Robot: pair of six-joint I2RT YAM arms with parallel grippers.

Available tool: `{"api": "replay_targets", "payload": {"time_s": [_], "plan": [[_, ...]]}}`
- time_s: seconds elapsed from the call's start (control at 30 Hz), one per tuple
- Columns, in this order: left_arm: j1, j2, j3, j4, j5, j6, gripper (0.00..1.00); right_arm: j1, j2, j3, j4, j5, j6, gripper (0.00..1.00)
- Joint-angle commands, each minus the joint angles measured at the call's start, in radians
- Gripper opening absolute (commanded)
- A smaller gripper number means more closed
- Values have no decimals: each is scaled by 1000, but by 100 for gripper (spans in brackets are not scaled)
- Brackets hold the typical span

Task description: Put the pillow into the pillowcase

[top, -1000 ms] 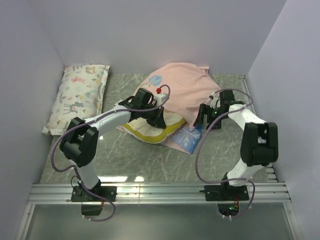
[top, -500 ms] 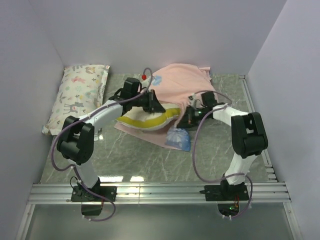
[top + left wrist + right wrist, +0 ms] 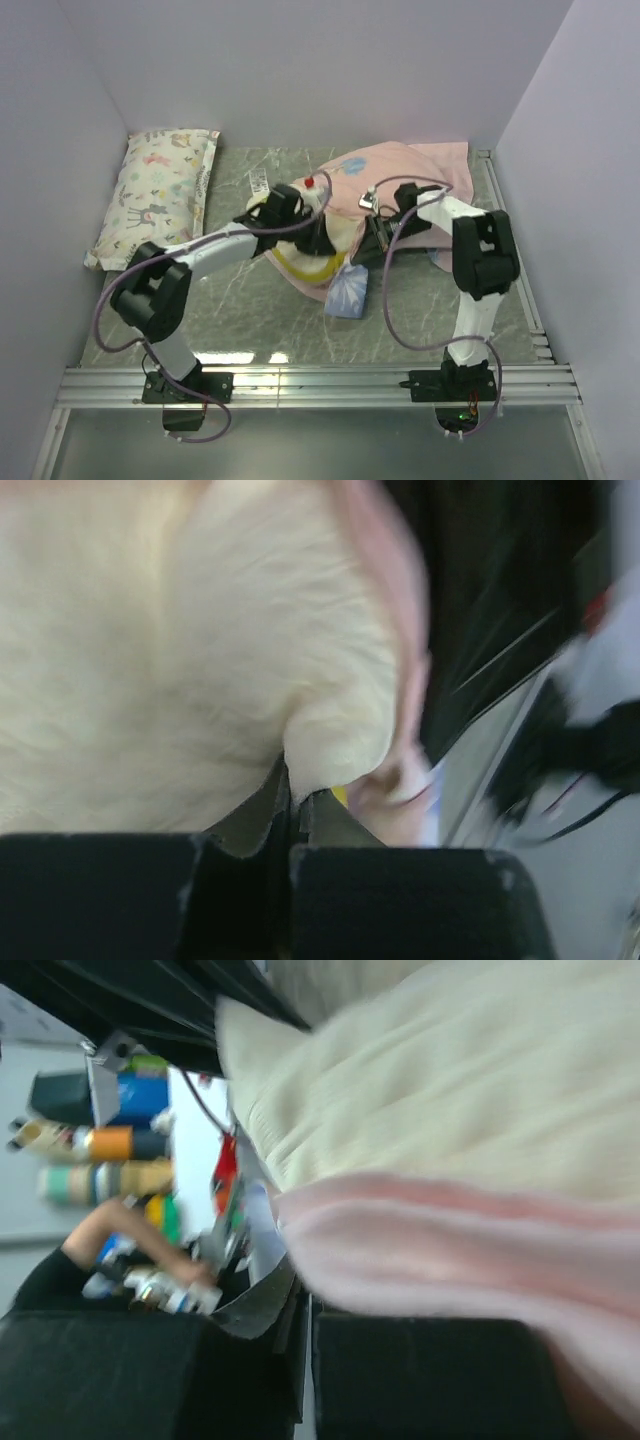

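The cream pillow (image 3: 312, 262), with its yellow band, lies mid-table, its far part under the pink pillowcase (image 3: 405, 172). The case's blue face bunches below the pillow (image 3: 348, 293). My left gripper (image 3: 318, 238) is shut on a pinch of the pillow's cream cover; in the left wrist view the left gripper (image 3: 293, 798) nips the pillow (image 3: 180, 660), with the pillowcase hem (image 3: 395, 680) beside it. My right gripper (image 3: 372, 240) sits at the case's mouth. In the right wrist view the right gripper (image 3: 303, 1295) is shut on the pillowcase edge (image 3: 470, 1260), with the pillow (image 3: 450, 1070) above it.
A smaller white pillow with animal-and-flower print (image 3: 158, 195) lies along the left wall. Walls close the table on the left, back and right. An aluminium rail (image 3: 320, 385) carrying both arm bases runs along the near edge.
My right gripper went from open to shut and moved left to the pillowcase's mouth. The pink case shifted right. My left gripper held the pillow end in place, and more of the pillow is covered.
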Motion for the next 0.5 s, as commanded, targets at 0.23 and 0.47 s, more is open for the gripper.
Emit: {"api": "replay_targets", "payload": {"time_s": [0.23,0.47], "plan": [[-70,27,-61,-233,172,296,33,-112,-359,-166,84,297,280,60],[-120,-142,15,-471,409,440,61,-21,-528,36,138,948,325,81]]}}
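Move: The left hand, shut on the raised edge of the pillow, has the pillow's bare part about 3 cm ahead, 6 cm to its left and some 8 cm below. The right hand is at the case mouth: the pillowcase's middle lies roughly 17 cm ahead, 10 cm to its right and 12 cm below, the blue flap about 7 cm back, 3 cm left and 10 cm lower, and the pillow 6 cm ahead, 13 cm left. Down and a little back go both hands at first, the left by about 9 cm, setting the pillow's edge down, the right by some 4 cm at the case mouth. The left fingers open, let go of the pillow and draw back, rising and turning clockwise; the right opens, releases the case edge, then climbs steeply to the right, its fingers tipping down. ##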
